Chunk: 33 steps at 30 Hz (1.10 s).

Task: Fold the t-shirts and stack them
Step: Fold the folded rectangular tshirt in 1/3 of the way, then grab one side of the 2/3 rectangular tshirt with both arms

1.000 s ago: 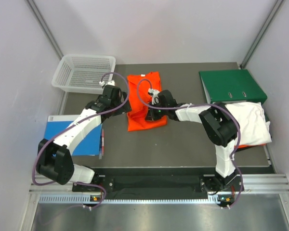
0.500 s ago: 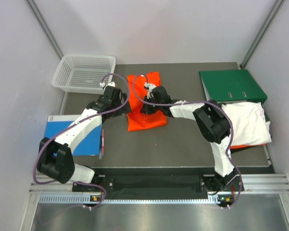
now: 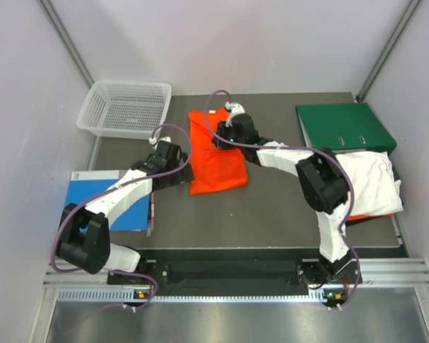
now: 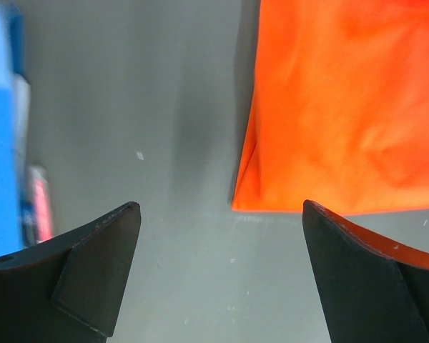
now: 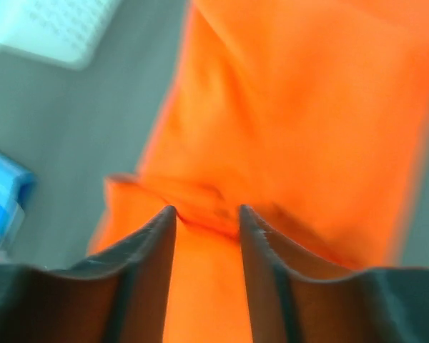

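An orange t-shirt (image 3: 218,161) lies folded into a long rectangle at the table's middle. My right gripper (image 3: 223,137) is low over its far half. In the right wrist view its fingers stand a little apart, open (image 5: 207,213), and a raised fold of the orange t-shirt (image 5: 300,107) lies across their tips. My left gripper (image 3: 181,176) is wide open at the shirt's near left corner. In the left wrist view bare table shows between the gripper's fingers (image 4: 218,214), and the orange t-shirt's corner (image 4: 343,107) lies just beyond them. A white t-shirt (image 3: 368,179) lies on orange cloth (image 3: 368,213) at the right.
A green binder (image 3: 343,125) lies at the back right, partly under the white t-shirt. A white basket (image 3: 125,107) stands at the back left. A blue book (image 3: 104,200) lies at the left edge with a pen (image 3: 152,211) beside it.
My right gripper moved from the shirt's near part to its far part, and its jaws went from shut to slightly apart. My left gripper drew back toward the near left corner.
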Tool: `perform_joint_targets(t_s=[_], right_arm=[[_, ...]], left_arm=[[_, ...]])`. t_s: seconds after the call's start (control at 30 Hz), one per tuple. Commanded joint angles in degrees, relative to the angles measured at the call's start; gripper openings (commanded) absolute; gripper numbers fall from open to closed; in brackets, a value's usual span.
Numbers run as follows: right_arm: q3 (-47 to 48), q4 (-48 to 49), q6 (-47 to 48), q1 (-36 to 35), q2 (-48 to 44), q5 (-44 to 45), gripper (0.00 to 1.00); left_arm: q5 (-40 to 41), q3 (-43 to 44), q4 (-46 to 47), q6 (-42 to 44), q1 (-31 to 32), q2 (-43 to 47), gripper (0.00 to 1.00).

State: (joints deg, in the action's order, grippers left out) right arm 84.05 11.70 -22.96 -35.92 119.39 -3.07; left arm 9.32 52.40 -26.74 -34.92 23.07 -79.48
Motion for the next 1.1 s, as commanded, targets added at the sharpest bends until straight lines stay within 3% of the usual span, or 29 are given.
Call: perform_joint_targets(t_s=[0.0, 0.07, 0.1, 0.13, 0.37, 0.5, 0.63, 0.73, 0.77, 0.83, 0.97, 1.07], right_arm=[[-14.74, 1.3, -2.08, 4.53, -15.64, 2.11, 0.51], [-19.25, 0.69, -4.01, 6.03, -19.01, 0.79, 0.54], [-22.76, -0.36, -4.63, 7.43, -21.55, 0.0, 0.55], [-24.27, -1.06, -5.33, 8.23, -22.44, -1.05, 0.56], [-33.5, -1.95, -8.76, 11.58, -26.58, -9.66, 0.57], [-38.59, 1.03, -11.84, 11.66, -26.06, -15.28, 0.57], [-41.33, 2.44, -14.3, 11.66, -24.56, -18.19, 0.58], [-43.09, 4.02, -15.53, 11.58, -24.03, -20.04, 0.58], [-44.05, 5.33, -15.88, 11.4, -23.95, -20.22, 0.58], [-45.02, 7.01, -16.93, 11.23, -23.86, -20.4, 0.59], [-44.86, 10.79, -18.26, 9.91, -20.44, -21.01, 0.59], [-44.41, 13.76, -19.57, 9.29, -16.93, -20.84, 0.53]], left_arm=[[-6.67, -7.12, 10.29, -4.98, 0.04, 1.96, 0.99], [-9.05, -8.63, 13.28, -6.21, 0.05, 0.3, 0.96], [-11.15, -8.98, 14.69, -6.39, -0.04, -1.71, 0.86], [-11.78, -8.98, 15.22, -6.39, 0.13, -2.86, 0.83], [-13.01, -10.04, 19.18, -7.88, 0.4, -8.76, 0.79], [-12.75, -10.39, 19.62, -8.15, 0.4, -9.9, 0.7], [-12.66, -10.13, 19.45, -7.98, 0.4, -10.08, 0.47], [-12.66, -9.51, 19.01, -7.89, 0.4, -10.34, 0.25], [-12.57, -9.42, 19.01, -7.8, 0.4, -10.52, 0.14], [-12.49, -9.42, 19.01, -7.89, 0.4, -10.69, 0.02], [-12.31, -9.69, 19.45, -8.15, 0.48, -11.04, 0.0], [-12.31, -9.77, 19.62, -7.98, 0.48, -11.31, 0.0]])
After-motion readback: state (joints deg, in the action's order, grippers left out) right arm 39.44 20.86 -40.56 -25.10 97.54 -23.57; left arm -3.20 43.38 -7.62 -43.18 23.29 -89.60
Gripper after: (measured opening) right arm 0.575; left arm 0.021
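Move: The shirt's near left corner lies about 5 cm right of the left hand, 1 cm back and 8 cm below; the red pen is roughly 10 cm to that hand's left and 9 cm back. From the right hand, the shirt's near right corner is some 15 cm back, 12 cm right and 10 cm below, while the near left corner is about 17 cm back and 7 cm left. Left hand sinks 7 cm rightward, pinching its corner; right opens, swinging 20 cm back-right, down to its own. ##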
